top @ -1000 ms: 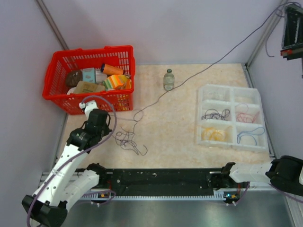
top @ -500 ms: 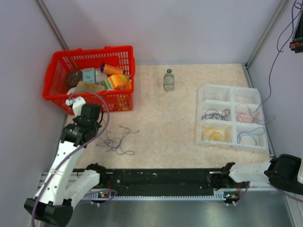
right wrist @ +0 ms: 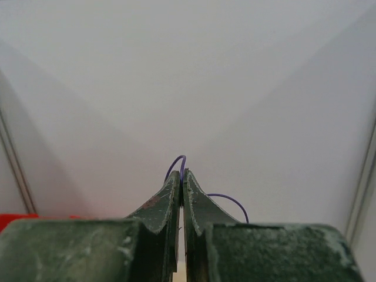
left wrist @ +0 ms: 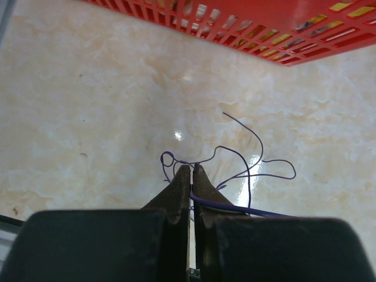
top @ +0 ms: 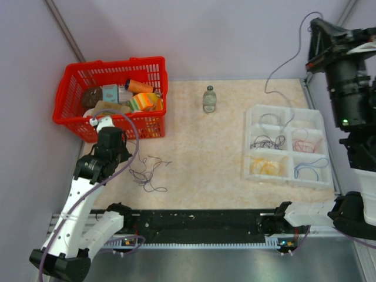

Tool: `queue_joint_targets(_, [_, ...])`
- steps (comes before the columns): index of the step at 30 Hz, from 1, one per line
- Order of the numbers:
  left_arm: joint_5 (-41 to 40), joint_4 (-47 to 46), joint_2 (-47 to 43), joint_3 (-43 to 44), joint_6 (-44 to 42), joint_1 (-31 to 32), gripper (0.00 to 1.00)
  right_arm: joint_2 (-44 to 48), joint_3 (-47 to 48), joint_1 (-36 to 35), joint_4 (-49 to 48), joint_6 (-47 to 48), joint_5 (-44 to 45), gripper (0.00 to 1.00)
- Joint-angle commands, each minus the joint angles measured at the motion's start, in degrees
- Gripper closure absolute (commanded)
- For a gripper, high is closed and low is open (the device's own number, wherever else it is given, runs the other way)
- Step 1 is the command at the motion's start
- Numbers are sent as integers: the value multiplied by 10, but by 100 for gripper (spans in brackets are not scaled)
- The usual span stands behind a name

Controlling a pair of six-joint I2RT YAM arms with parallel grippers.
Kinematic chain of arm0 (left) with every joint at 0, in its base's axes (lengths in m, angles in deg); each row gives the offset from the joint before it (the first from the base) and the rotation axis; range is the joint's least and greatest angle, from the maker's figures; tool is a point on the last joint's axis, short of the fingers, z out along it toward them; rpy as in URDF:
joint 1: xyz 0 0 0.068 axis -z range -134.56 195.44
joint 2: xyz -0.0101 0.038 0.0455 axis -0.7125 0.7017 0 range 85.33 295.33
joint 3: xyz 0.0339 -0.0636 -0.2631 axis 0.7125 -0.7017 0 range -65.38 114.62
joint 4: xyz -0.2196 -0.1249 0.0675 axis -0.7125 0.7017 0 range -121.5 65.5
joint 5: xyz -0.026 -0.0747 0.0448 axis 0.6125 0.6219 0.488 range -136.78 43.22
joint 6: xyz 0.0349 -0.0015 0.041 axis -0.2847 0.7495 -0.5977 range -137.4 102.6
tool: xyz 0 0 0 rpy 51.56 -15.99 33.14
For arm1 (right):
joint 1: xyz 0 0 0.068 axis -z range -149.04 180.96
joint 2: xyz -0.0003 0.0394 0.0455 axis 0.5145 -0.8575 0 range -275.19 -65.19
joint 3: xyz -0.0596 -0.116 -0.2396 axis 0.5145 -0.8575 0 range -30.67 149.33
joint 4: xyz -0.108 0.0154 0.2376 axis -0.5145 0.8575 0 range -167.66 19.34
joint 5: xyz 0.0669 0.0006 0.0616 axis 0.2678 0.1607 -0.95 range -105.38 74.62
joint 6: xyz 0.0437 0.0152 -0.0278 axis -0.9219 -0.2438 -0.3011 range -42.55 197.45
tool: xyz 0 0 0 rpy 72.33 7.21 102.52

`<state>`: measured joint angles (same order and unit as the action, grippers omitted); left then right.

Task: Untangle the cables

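Observation:
A small tangle of thin dark purple cables [top: 145, 171] lies on the table left of centre. My left gripper [left wrist: 191, 169] is shut at the tangle's near edge, with one purple strand [left wrist: 235, 207] pinched between its fingers. In the top view the left gripper [top: 122, 157] sits just left of the tangle. My right gripper [top: 316, 23] is raised high at the back right. It is shut on a single purple cable [top: 276, 73] that hangs down to the white tray [top: 284, 107]. The right wrist view shows that cable [right wrist: 178, 161] looping out of the closed right gripper [right wrist: 183, 172].
The tray's compartments hold sorted dark purple [top: 267, 142], red [top: 305, 144], yellow [top: 264, 167] and blue [top: 311, 167] loops. A red basket [top: 73, 117] full of items stands at the back left, close to the left arm. A small bottle [top: 210, 98] stands at the back centre.
The long purple cable came free of the tangle and swung right. The right gripper has come into view at the top right, and the cable now hangs over the tray. The tangle shifted left.

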<state>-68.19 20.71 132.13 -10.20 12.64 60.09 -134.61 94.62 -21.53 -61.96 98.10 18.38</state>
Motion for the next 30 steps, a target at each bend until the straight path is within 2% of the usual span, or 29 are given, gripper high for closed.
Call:
queue_joint_targets(1, [57,-38,-9,23,-10,-2,100,9,-71,18,9,52,77,100])
queue_joint_targets(4, [81,-47,-2,25,-11,-2,100,34,-136,72,9,-2,54,100])
queue_joint_targets(8, [92,-51,13,33,-17,-2,100,40,-181,103,19,-36,51,100])
queue_joint_targets(15, [93,-53,16,37,-25,-2,100,25,-140,127,35,-39,50,100])
queue_joint_targets(18, [95,-54,17,37,-24,-2,100,25,-153,152,41,-38,46,100])
queue_joint_targets(24, [119,-54,19,52,-24,-2,100,69,-261,217,47,-91,25,100])
queue_joint_targets(30, [148,-47,22,103,-33,-2,100,115,-378,274,70,-172,-1,100])
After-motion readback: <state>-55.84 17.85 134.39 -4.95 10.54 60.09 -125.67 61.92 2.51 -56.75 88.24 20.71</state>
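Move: The tray, towards which the right hand carries the freed purple cable, has its middle about 15 cm ahead of that hand, 10 cm to its right and some 66 cm below. Its empty far-right slot is roughly 27 cm ahead and 17 cm right, the dark-cable slot 17 cm ahead and 2 cm right; the bottle stands 31 cm ahead, 23 cm left. From the left hand, the loose cable heap lies about 4 cm ahead, 6 cm right, 17 cm down, and the tray 14 cm ahead, 63 cm right. The right hand, still pinching the purple cable high up, sinks some 18 cm in two stages towards the tray, going forward first, checking with a slight rise, then veering right and dropping again, while its fingers tip down and turn clockwise by about 20 degrees each. The left hand keeps its pinch on the other cable above the heap, eases about 4 cm right and a little forward, then lifts about 3 cm. ##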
